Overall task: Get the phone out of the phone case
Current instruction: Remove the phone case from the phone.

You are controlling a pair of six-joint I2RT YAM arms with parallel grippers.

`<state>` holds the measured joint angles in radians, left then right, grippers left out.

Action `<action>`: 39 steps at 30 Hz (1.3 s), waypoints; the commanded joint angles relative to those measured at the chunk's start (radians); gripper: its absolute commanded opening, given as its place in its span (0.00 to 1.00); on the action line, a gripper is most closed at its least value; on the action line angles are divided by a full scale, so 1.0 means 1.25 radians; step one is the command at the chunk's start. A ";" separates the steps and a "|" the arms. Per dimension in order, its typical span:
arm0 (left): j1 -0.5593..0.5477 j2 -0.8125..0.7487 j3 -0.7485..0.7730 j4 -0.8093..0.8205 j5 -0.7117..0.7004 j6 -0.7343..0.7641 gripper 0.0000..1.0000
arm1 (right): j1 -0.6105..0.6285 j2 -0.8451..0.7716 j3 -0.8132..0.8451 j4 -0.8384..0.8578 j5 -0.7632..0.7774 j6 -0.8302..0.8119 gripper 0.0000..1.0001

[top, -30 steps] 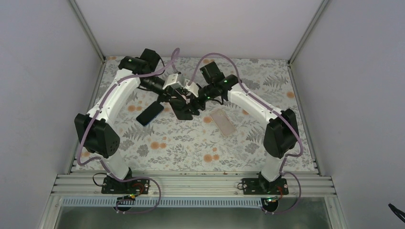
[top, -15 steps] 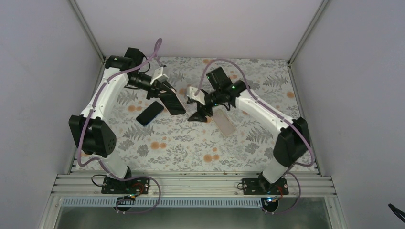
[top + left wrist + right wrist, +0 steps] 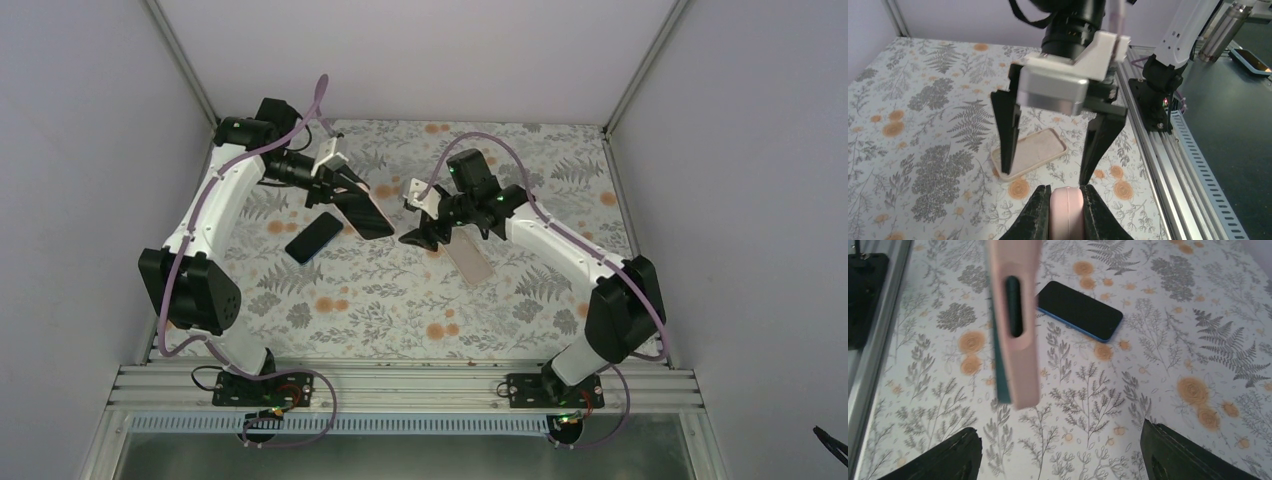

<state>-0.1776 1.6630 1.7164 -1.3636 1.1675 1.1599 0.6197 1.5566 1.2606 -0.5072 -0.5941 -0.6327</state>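
My left gripper is shut on a pink phone case with a teal phone inside, held on edge above the table. In the left wrist view my fingers clamp its pink edge. In the right wrist view the cased phone hangs upright ahead, its side slot showing. My right gripper is open and empty, facing it with a gap between; it also shows in the left wrist view. Its fingers stand wide apart.
A black phone with a blue edge lies flat on the floral table under the left gripper; it also shows in the right wrist view. An empty beige case lies open side up under the right gripper, also in the left wrist view.
The two grippers were together at the cased phone. My right gripper has let go and backed to the right. My left gripper has carried the cased phone back and left.
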 commanded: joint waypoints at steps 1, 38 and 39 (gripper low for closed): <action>-0.006 -0.024 -0.001 0.004 0.100 0.016 0.02 | -0.004 0.018 0.007 0.105 0.016 0.048 0.82; -0.071 -0.001 0.003 0.004 0.143 0.015 0.02 | -0.063 0.053 0.163 0.201 -0.097 0.145 0.87; -0.073 0.000 0.004 0.004 0.143 0.014 0.02 | -0.062 0.059 0.171 0.196 -0.136 0.147 0.87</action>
<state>-0.2146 1.6630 1.7153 -1.2598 1.2327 1.1770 0.5480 1.6215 1.3743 -0.4435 -0.6025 -0.5205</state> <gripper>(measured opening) 0.127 0.867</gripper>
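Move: About 8 cm to the right hand's left, 5 cm above it and 2 cm nearer the base is the middle of the cased phone, slanting down towards the open right fingers. The loose black phone lies some 9 cm ahead and 25 cm left, 20 cm below the right hand; the empty case is about 6 cm ahead, 16 cm right and equally low. For the left hand, which pinches the cased phone, its middle is about 5 cm right, 5 cm down and 1 cm back. Reaching forward about 5 cm and then also rising some 3 cm, the wide-open right hand brings its rear finger up against the lower corner of the pink case while its wrist turns slightly clockwise. The left fingers keep their pinch, and that hand eases a couple of centimetres right and up to meet it. ##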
